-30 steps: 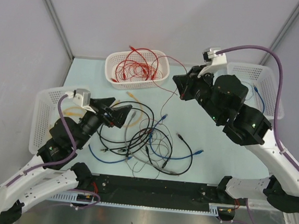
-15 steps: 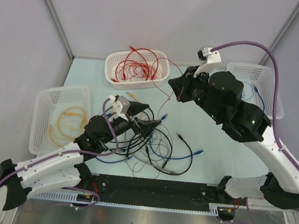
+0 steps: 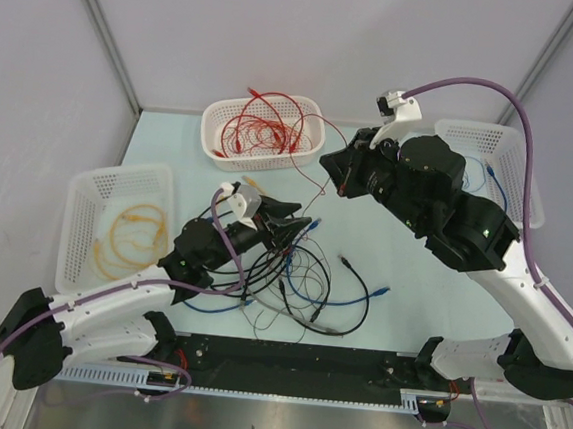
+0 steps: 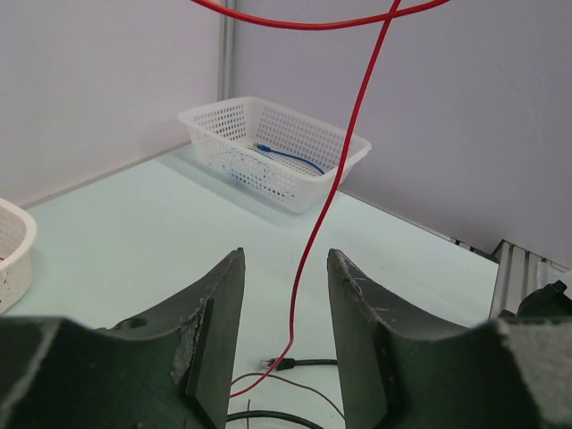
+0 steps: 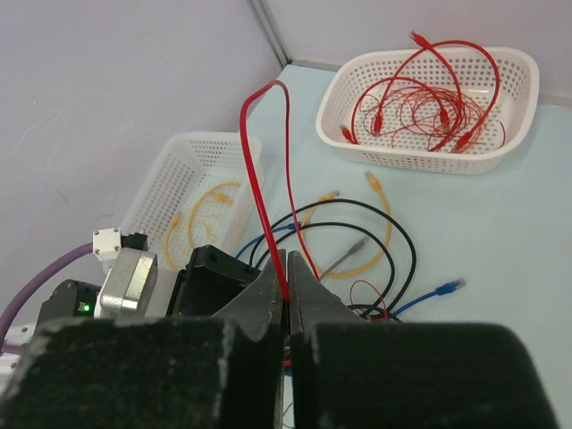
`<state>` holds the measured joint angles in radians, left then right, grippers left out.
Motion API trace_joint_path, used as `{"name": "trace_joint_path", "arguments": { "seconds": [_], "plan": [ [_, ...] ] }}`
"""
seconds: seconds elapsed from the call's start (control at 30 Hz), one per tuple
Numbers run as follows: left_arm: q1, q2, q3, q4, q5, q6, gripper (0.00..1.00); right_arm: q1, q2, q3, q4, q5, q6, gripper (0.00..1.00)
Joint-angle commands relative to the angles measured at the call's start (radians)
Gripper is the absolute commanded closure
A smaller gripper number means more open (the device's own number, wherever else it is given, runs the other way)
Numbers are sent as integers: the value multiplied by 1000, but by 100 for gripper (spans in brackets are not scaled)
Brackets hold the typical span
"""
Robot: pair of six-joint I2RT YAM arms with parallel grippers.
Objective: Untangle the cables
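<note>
A tangle of black, blue, grey and thin red cables (image 3: 286,275) lies mid-table. My right gripper (image 3: 334,171) hovers above and behind it, shut on a red cable (image 5: 259,179) that loops up from its jaws (image 5: 288,268) and trails down to the pile (image 3: 314,189). My left gripper (image 3: 296,225) is open over the left part of the tangle. In the left wrist view the hanging red cable (image 4: 331,192) runs down between the open fingers (image 4: 286,268) without touching them. A black cable's plug (image 4: 286,363) lies on the table below.
A white basket (image 3: 213,133) at the back holds several red cables. A basket (image 3: 85,227) on the left holds yellow cables. A basket (image 3: 518,144) on the right holds one blue cable (image 4: 290,156). Grey walls enclose the table.
My left arm has swung right from the left basket to the tangle, so its open fingers now straddle the hanging red cable. My right gripper has shifted slightly left with the red cable.
</note>
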<state>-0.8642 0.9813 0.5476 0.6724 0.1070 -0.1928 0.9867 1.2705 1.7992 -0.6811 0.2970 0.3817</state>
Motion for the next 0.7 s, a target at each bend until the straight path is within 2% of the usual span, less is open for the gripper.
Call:
{"name": "trace_joint_path", "arguments": {
  "seconds": [0.0, 0.13, 0.23, 0.27, 0.37, 0.47, 0.53, 0.57, 0.63, 0.67],
  "plan": [
    [-6, 11, 44, 64, -7, 18, 52, 4, -2, 14, 14, -22, 11, 100],
    [-6, 34, 57, 76, 17, 3, 52, 4, -3, 8, 14, -29, 19, 100],
    [-6, 49, 74, 73, 16, -3, 78, 6, -6, 2, 14, -35, 23, 100],
    [-6, 54, 81, 67, 16, -7, 98, 4, -13, -3, 15, -36, 26, 100],
    [-6, 65, 127, 17, 20, -33, 100, 6, -35, -37, 35, -36, 31, 100],
    [-6, 48, 208, -110, -30, -57, 100, 6, -89, -115, 78, -36, 29, 100],
    [-6, 23, 309, -270, -91, -66, 100, 6, -120, -162, 98, -21, 28, 88],
    [-6, 16, 345, -318, -171, -65, 100, 6, -144, -175, 98, -10, 28, 62],
    [-2, -3, 438, -414, -226, -54, 100, 6, -163, -193, 91, 19, 26, 42],
    [4, -7, 465, -442, -256, -51, 100, 7, -181, -207, 83, 30, 26, 26]
  ]
}}
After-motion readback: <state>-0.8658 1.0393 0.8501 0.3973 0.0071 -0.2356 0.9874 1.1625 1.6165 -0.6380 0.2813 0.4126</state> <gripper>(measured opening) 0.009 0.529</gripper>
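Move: The thin red cable hangs from my shut right fingers through the half-open gap of my left, only about 1 cm ahead and 1 cm right of the left hand point. Roughly 28 cm below that hand lies the cable heap, about 2 cm to its left and level fore-and-aft; the red-cable basket is some 33 cm ahead, 12 cm left and 26 cm down. From my right hand, the strand in the left gap is about 15 cm below, 2 cm left, level fore-and-aft. I shut my left fingers on the hanging red strand while easing about 1 cm to the right, then lift with it some 6 cm, a little forward too, towards my right gripper. Once the left has its pinch, my right hand opens about halfway to let go of the cable and sinks about 3 cm, easing slightly back and right. ##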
